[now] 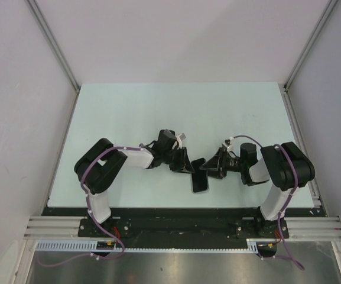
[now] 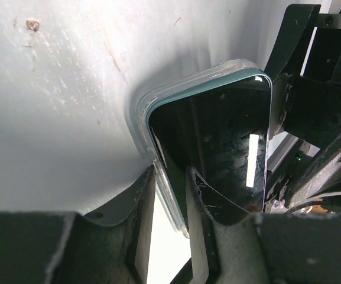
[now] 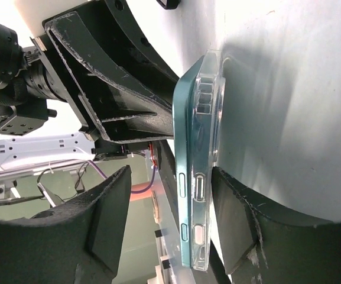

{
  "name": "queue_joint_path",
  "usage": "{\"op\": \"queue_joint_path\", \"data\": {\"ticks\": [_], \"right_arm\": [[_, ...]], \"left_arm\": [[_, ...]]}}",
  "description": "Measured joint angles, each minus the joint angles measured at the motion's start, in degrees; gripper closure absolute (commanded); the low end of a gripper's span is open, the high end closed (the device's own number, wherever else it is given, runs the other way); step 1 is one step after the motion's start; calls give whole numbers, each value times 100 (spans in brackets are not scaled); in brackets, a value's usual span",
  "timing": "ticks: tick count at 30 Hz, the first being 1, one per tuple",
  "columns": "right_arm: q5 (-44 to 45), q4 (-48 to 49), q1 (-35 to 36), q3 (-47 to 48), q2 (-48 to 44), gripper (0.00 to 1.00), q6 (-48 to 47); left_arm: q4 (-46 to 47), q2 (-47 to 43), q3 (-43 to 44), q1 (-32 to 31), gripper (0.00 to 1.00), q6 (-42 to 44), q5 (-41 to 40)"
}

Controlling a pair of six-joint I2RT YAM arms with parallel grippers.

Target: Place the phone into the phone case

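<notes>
The phone, a black slab with a teal edge, is held off the table between both grippers in the top view. In the left wrist view its dark screen lies on the clear phone case. My left gripper is shut on a long side of phone and case, one finger on the screen and the other on the case's back. In the right wrist view the phone's teal side stands out beside the case's wall. My right gripper straddles both: one finger touches the case's back, the other stands well off.
The pale green table lies below, with white walls on three sides. A metal rail runs along the near edge by the arm bases. The right arm's black frame stands close beside the phone in the left wrist view.
</notes>
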Motion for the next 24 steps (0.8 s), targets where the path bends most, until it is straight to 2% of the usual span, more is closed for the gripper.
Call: {"op": "queue_joint_path", "data": {"ticks": [4, 9, 17, 20, 24], "right_arm": [[-24, 199, -33, -39, 68, 57, 103], [-79, 354, -74, -57, 107, 66, 195], [-129, 492, -129, -68, 210, 87, 195], [-136, 511, -146, -68, 240, 88, 199], [-120, 448, -181, -68, 240, 66, 140]], "left_arm": [[11, -11, -7, 0, 68, 2, 2], [9, -20, -15, 0, 68, 4, -4], [7, -26, -37, 2, 68, 7, -7], [-2, -33, -37, 2, 68, 9, -13], [-4, -33, -37, 2, 67, 11, -13]]}}
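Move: The case with the phone lying in it is between the hands. Its middle is about 3 cm left of the right hand's point, 2 cm back towards the bases and roughly 2 cm lower; the phone's own middle is in practically the same place, some 1 cm below that hand. From the left hand, whose fingers already straddle the left long edge, the case's middle lies about 3 cm right, 2 cm back and 1 cm higher. Nearly in place, the right hand closes its fingers to about half their gap across the right long edge, so that phone side and clear case back come to be pinched together between the pads, while the hand eases roughly 1 cm to the right. The left hand stays still with its fingers around the opposite edge. ##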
